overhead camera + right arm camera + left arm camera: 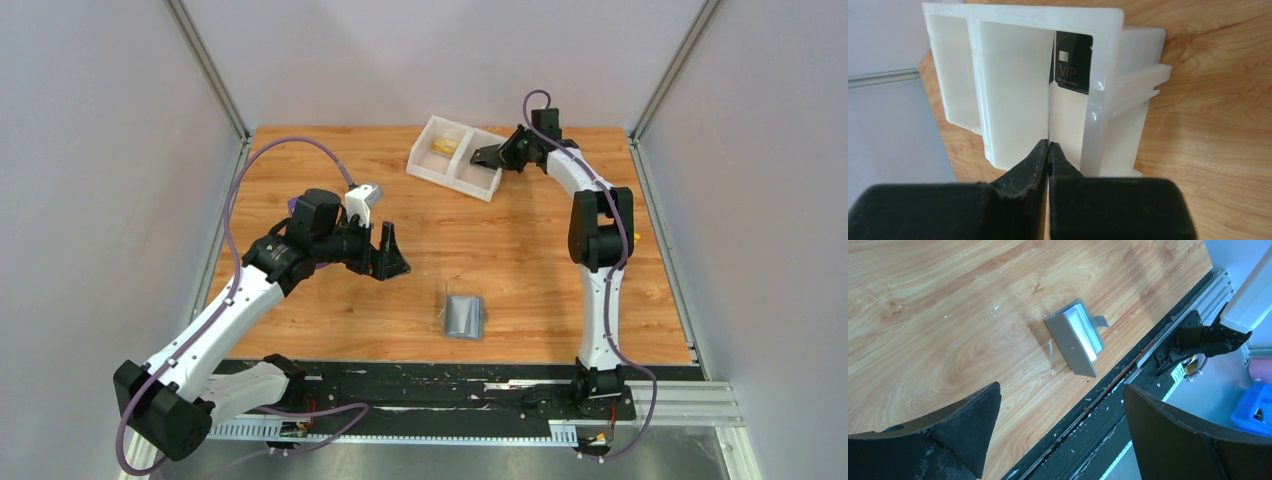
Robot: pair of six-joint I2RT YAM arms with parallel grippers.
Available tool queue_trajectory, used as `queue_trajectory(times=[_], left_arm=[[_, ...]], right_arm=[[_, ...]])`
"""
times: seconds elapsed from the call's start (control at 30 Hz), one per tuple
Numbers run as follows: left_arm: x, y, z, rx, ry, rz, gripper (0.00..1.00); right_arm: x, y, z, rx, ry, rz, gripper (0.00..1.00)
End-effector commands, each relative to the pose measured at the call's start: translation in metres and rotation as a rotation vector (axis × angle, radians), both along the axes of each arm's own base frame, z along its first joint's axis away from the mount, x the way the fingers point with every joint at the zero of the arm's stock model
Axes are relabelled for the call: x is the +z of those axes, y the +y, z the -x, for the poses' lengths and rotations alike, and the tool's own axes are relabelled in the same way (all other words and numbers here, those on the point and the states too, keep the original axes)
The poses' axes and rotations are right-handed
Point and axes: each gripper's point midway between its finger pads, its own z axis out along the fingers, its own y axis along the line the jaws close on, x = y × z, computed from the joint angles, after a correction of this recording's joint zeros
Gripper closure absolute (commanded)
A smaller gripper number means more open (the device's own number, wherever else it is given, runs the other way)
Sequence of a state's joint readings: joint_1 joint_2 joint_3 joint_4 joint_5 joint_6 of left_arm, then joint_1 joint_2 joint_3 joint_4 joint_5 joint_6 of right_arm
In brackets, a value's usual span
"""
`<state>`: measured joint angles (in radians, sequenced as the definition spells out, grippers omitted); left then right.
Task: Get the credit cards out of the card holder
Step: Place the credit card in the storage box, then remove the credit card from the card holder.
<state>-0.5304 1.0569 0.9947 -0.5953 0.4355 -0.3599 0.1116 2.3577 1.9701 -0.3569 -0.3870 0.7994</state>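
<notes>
The grey card holder (pixel 463 318) lies half open on the wood near the front edge; the left wrist view shows its grey panel (pixel 1075 342) with a white inside. My left gripper (pixel 392 255) (pixel 1062 390) hangs open and empty, up and to the left of the holder. At the back, my right gripper (pixel 480 157) (pixel 1049 144) is shut on a thin credit card (pixel 1049 90), seen edge-on, in the right compartment of the white tray (pixel 470 180) (pixel 1023 12). A gold-yellow credit card (pixel 444 146) lies in the tray's left compartment.
A small black piece marked VIP (pixel 1074 62) lies in the tray's right compartment. A black strip and metal rail (pixel 450 385) run along the table's near edge. Grey walls close in the left, right and back. A blue box (pixel 1253 407) sits below the table edge.
</notes>
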Motion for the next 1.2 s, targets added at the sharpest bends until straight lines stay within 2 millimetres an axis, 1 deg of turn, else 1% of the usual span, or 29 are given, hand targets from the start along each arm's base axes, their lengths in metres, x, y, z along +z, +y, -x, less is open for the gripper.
queue_trajectory(times=[0.0, 0.23, 0.4, 0.57, 0.67, 0.8, 0.87, 0.97, 1.0, 1.03, 1.07, 1.1, 1.13, 1.17], left_arm=[[0.009, -0.001, 0.001, -0.020, -0.041, 0.012, 0.00], [0.009, 0.002, 0.000, -0.009, -0.047, -0.005, 0.00], [0.008, 0.002, 0.001, -0.016, -0.043, -0.004, 0.00], [0.007, 0.002, 0.000, -0.014, -0.046, -0.010, 0.00], [0.006, 0.004, -0.001, -0.006, -0.049, -0.016, 0.00], [0.000, 0.006, -0.003, 0.007, -0.044, -0.033, 0.00], [-0.004, 0.005, -0.004, 0.010, -0.031, -0.040, 0.00], [-0.013, 0.001, -0.004, 0.012, 0.024, -0.037, 0.00], [-0.021, -0.002, -0.004, 0.013, 0.069, -0.040, 0.00], [-0.024, -0.006, 0.000, -0.008, 0.105, -0.028, 0.01], [-0.033, -0.011, 0.001, -0.012, 0.158, -0.032, 0.02], [-0.037, -0.015, 0.003, -0.027, 0.186, -0.025, 0.03], [-0.046, -0.020, 0.005, -0.038, 0.220, -0.036, 0.04], [-0.050, -0.023, 0.006, -0.040, 0.227, -0.046, 0.04]], right_arm=[[0.014, 0.004, -0.011, -0.009, -0.033, -0.023, 0.96], [0.016, 0.001, -0.015, -0.020, -0.043, -0.007, 0.87], [0.020, -0.002, -0.019, -0.021, -0.057, 0.009, 0.82], [0.029, -0.005, -0.023, -0.027, -0.075, 0.021, 0.80], [0.041, -0.006, -0.023, -0.015, -0.092, 0.034, 0.80], [0.071, -0.004, -0.017, 0.022, -0.142, 0.043, 0.78], [0.090, -0.003, -0.007, 0.048, -0.165, 0.045, 0.78], [0.106, -0.004, 0.015, 0.069, -0.166, 0.059, 0.76], [0.109, -0.004, 0.026, 0.074, -0.161, 0.062, 0.75], [0.113, -0.004, 0.036, 0.078, -0.158, 0.067, 0.75], [0.115, -0.004, 0.049, 0.085, -0.152, 0.069, 0.74], [0.127, -0.003, 0.064, 0.094, -0.164, 0.070, 0.73], [0.128, -0.002, 0.079, 0.109, -0.158, 0.070, 0.71], [0.128, -0.001, 0.095, 0.127, -0.153, 0.076, 0.69]])
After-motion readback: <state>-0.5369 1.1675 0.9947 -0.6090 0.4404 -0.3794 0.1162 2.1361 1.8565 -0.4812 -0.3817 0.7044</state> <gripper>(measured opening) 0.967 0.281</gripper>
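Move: The right hand holds the black credit card at the edge of the storage box; the middle of the right compartment is about 5 cm to its left, level ahead, 4 cm below. The VIP card lying there is some 4 cm left and 1 cm farther out than the hand, the yellow card 12 cm left and 4 cm out. From the left hand the card holder lies 12 cm right, 3 cm back, 20 cm below. The right hand stays over the right compartment while its shut fingers open about a quarter and let go of the black card, then eases up some 3.5 cm and slightly forward before drawing back about 6 cm and rising further, away from the box with empty fingers. Near the end the wide-open left hand starts down, sinking about 3 cm above the table towards the level of the card holder. ##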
